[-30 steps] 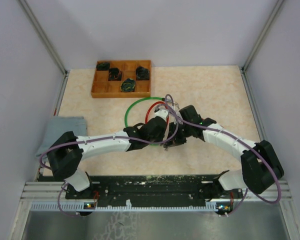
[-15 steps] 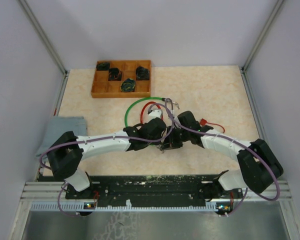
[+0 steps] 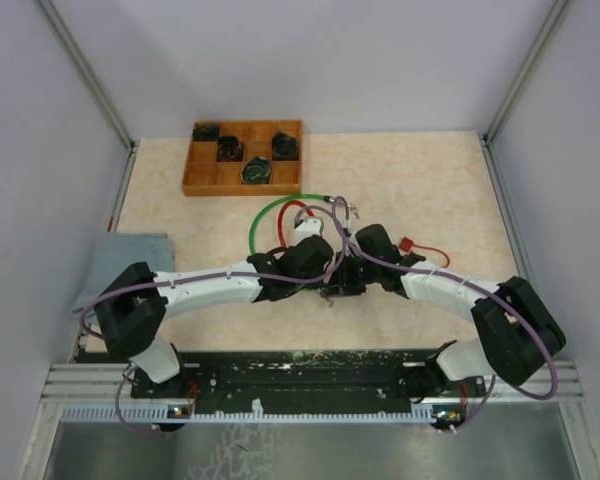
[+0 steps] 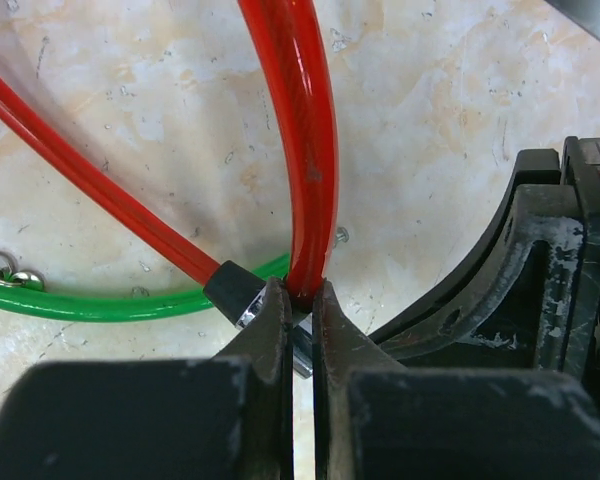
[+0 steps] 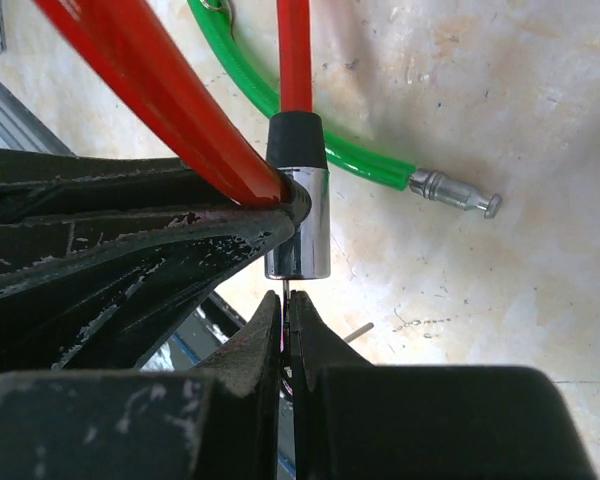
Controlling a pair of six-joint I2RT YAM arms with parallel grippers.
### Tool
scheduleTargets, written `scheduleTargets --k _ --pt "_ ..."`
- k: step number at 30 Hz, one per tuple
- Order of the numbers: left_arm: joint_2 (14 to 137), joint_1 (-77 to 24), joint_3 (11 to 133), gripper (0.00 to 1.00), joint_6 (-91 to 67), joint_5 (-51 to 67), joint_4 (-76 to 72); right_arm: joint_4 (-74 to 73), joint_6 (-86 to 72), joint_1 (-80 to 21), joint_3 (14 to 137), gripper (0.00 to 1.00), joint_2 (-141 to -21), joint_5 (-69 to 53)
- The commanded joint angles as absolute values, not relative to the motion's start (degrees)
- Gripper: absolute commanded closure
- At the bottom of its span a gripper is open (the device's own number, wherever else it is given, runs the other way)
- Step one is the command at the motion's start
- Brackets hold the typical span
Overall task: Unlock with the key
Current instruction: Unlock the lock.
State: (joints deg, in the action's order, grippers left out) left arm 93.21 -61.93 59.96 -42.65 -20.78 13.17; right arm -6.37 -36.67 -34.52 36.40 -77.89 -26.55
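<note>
A red cable lock (image 4: pixel 312 150) is held looped above the table, its chrome barrel (image 5: pixel 298 230) capped by a black collar (image 4: pixel 230 285). My left gripper (image 4: pixel 298 308) is shut on the red cable right at the barrel. My right gripper (image 5: pixel 285 305) is shut on the key (image 5: pixel 284 290); only its thin blade shows, touching the barrel's lower end. In the top view both grippers meet at mid-table, the left gripper (image 3: pixel 323 275) beside the right gripper (image 3: pixel 342 282), with the lock hidden beneath them.
A green cable lock (image 3: pixel 260 225) loops behind the red one, its pin end (image 5: pixel 455 195) free. A small red tag with a cord (image 3: pixel 412 245) lies to the right. A wooden compartment tray (image 3: pixel 195 183) stands at the back left, a grey cloth (image 3: pixel 120 265) at the left edge.
My right gripper has hardly moved, still beside the left gripper and the lock barrel. The red tag on the right has come into view. The red loop has shifted slightly.
</note>
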Motion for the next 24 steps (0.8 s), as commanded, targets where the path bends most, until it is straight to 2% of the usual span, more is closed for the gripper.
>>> scheduleTargets --k 1,3,8,11,24 --pt "90.4 -64.8 63.2 1.00 -47.4 -11.5 3.9 9.6 -36.7 -34.2 39.4 1.00 -76.0 -20.1" --pt "91.0 -63.8 63.3 1.00 -47.1 -12.8 4.5 7.7 -35.5 -34.2 39.6 0.98 -74.2 -19.2" --pt "92.9 -61.9 63.9 1.00 -47.3 -15.4 6.4 2.9 -33.1 -34.2 40.0 0.73 -71.1 -18.1" --pt "93.7 -60.9 63.8 1.00 -47.6 -16.8 6.6 0.0 -33.0 -34.2 40.2 0.66 -70.2 -18.3" --pt "94.9 -58.8 64.0 1.00 -48.1 -16.1 8.1 -11.5 -24.6 -33.9 41.2 0.61 -63.8 -11.4"
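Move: The lock's metal barrel, with the key already in it, sits about 3 cm to the left of the right fingertips and 1 cm ahead, level with them; the key's bow is still pinched there. From the left hand, which grips the red cable beside it, the barrel is some 2 cm right, 1 cm back and 1 cm lower. From the right hand, the green cable's pin lies roughly 5 cm ahead, 1 cm left and 6 cm below; the red tag is about 9 cm ahead, 16 cm right and 7 cm below. The key is let go: the right fingers spread to about a third open and come off its bow, then the hand backs away from the lock, up, forward and to its right, about 5 cm in all, rolling some 15 degrees. The left hand keeps its pinch on the red cable and carries the lock about 2 cm forward, drifting slightly right and up. ##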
